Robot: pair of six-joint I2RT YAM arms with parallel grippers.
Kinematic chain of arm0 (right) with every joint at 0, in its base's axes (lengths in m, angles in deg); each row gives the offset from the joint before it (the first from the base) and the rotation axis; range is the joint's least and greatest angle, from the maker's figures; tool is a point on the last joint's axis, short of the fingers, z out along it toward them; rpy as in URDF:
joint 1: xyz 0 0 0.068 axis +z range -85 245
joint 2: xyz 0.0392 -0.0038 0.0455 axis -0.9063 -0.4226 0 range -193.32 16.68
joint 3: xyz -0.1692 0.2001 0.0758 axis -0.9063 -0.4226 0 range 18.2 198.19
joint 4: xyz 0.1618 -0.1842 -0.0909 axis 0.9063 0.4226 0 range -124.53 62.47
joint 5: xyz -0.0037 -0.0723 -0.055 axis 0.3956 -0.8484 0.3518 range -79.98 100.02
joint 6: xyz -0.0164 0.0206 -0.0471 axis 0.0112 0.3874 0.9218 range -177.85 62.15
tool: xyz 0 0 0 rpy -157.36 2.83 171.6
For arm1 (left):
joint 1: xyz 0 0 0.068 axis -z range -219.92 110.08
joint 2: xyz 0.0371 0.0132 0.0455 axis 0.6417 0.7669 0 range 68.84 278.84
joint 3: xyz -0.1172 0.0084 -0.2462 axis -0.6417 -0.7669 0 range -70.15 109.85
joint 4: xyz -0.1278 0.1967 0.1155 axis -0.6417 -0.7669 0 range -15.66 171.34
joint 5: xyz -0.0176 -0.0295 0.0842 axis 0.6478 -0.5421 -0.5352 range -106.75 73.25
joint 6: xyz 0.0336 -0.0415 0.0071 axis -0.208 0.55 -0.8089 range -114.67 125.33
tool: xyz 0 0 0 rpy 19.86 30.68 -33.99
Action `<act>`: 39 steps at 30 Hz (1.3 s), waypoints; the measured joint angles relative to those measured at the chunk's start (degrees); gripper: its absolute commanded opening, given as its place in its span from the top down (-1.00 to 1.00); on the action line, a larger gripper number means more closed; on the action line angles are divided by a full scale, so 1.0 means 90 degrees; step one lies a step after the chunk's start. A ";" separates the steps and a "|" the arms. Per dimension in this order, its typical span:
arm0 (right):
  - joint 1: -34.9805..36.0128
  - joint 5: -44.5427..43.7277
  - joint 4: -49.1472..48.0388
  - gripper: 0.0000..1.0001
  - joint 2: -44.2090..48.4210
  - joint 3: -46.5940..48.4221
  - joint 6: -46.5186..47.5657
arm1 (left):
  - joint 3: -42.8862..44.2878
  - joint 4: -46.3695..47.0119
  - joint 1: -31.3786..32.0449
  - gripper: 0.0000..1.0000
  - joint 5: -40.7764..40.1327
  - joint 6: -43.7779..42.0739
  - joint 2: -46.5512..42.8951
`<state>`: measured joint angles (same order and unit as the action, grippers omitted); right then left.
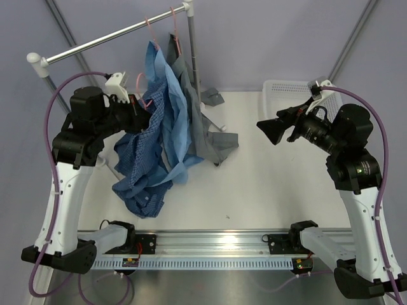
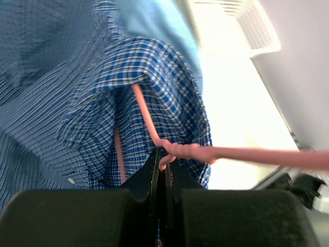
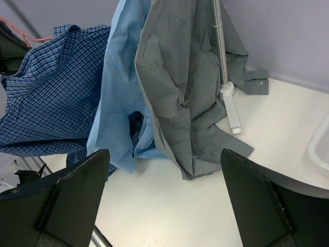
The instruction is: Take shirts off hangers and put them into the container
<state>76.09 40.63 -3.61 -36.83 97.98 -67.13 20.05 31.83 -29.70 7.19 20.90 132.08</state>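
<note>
My left gripper (image 2: 164, 158) is shut on the twisted neck of a pink-red wire hanger (image 2: 247, 154). The dark blue check shirt (image 2: 149, 67) is draped over that hanger, and its lower part trails onto the table (image 1: 137, 181). The light blue shirt (image 1: 173, 105) and the grey shirt (image 1: 205, 130) hang from the rail on further hangers (image 1: 175, 28), their tails on the table. My right gripper (image 1: 273, 131) is open and empty above the table, facing the grey shirt (image 3: 185, 87). Behind it stands the white container (image 1: 280, 95).
The clothes rack's rail (image 1: 108, 39) runs across the back left, its upright pole (image 1: 192, 60) stands among the shirts, and a white foot (image 3: 232, 116) lies on the table. A metal rail (image 1: 210, 244) runs along the near edge between the arm bases.
</note>
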 measured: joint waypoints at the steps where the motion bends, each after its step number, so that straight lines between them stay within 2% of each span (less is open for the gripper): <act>1: 0.0000 0.0053 0.0061 -0.99 -0.0024 0.0032 0.0019 | 0.0160 -0.0012 0.0182 1.00 0.0012 0.0012 0.0143; 6: 0.0000 0.0202 0.0245 -0.99 -0.0119 0.0100 0.0124 | 0.1100 -0.0131 0.0818 1.00 -0.0141 0.0061 0.0899; 11: 0.0000 0.0231 0.0408 -0.99 -0.0189 0.0104 0.0204 | 0.1649 -0.0143 0.1025 1.00 -0.0095 0.0085 0.1258; 21: 0.0000 0.0233 0.0607 -0.99 -0.0284 0.0221 0.0255 | 0.2023 -0.0301 0.1027 1.00 0.0228 0.0078 0.0848; 31: 0.0000 0.0228 0.0595 -0.99 -0.0308 0.0250 0.0262 | 0.2708 -0.0272 0.1042 1.00 0.0364 -0.0104 -0.0413; 35: 0.0000 0.0194 0.0597 -0.99 -0.0308 0.0335 0.0257 | 0.3092 -0.0170 0.1076 1.00 0.1027 -0.0049 -0.0340; 39: 0.0000 0.0097 0.0595 -0.99 -0.0296 0.0644 0.0262 | 0.3429 0.0007 0.1404 1.00 0.1596 0.0155 0.0250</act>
<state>76.09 41.50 1.75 -39.50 103.78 -64.77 50.91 31.89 -17.07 21.55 22.30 134.33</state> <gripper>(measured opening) 0.993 0.044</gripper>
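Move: The left hand already holds the pink hanger with the checked shirt off the rail; the container it is bound for stands about 27 cm ahead, some 51 cm to the right and 34 cm below. The light blue shirt hangs about 8 cm ahead and 6 cm right, its middle some 13 cm lower, and the grey shirt about 10 cm ahead, 13 cm right and 15 cm lower. From the right hand the container lies about 28 cm ahead, 18 cm right and 37 cm below. Keeping its shut grip on the twisted neck of the pink hanger, the left hand first swings right about 5 cm while starting to rise, bringing the checked shirt against the hanging light blue one. It then lifts and draws back away from the rail, about 18 cm higher and 13 cm nearer its base overall, tipping the fingers up and turning them clockwise by nearly 30 degrees, and ends heading right and only barely rising. ##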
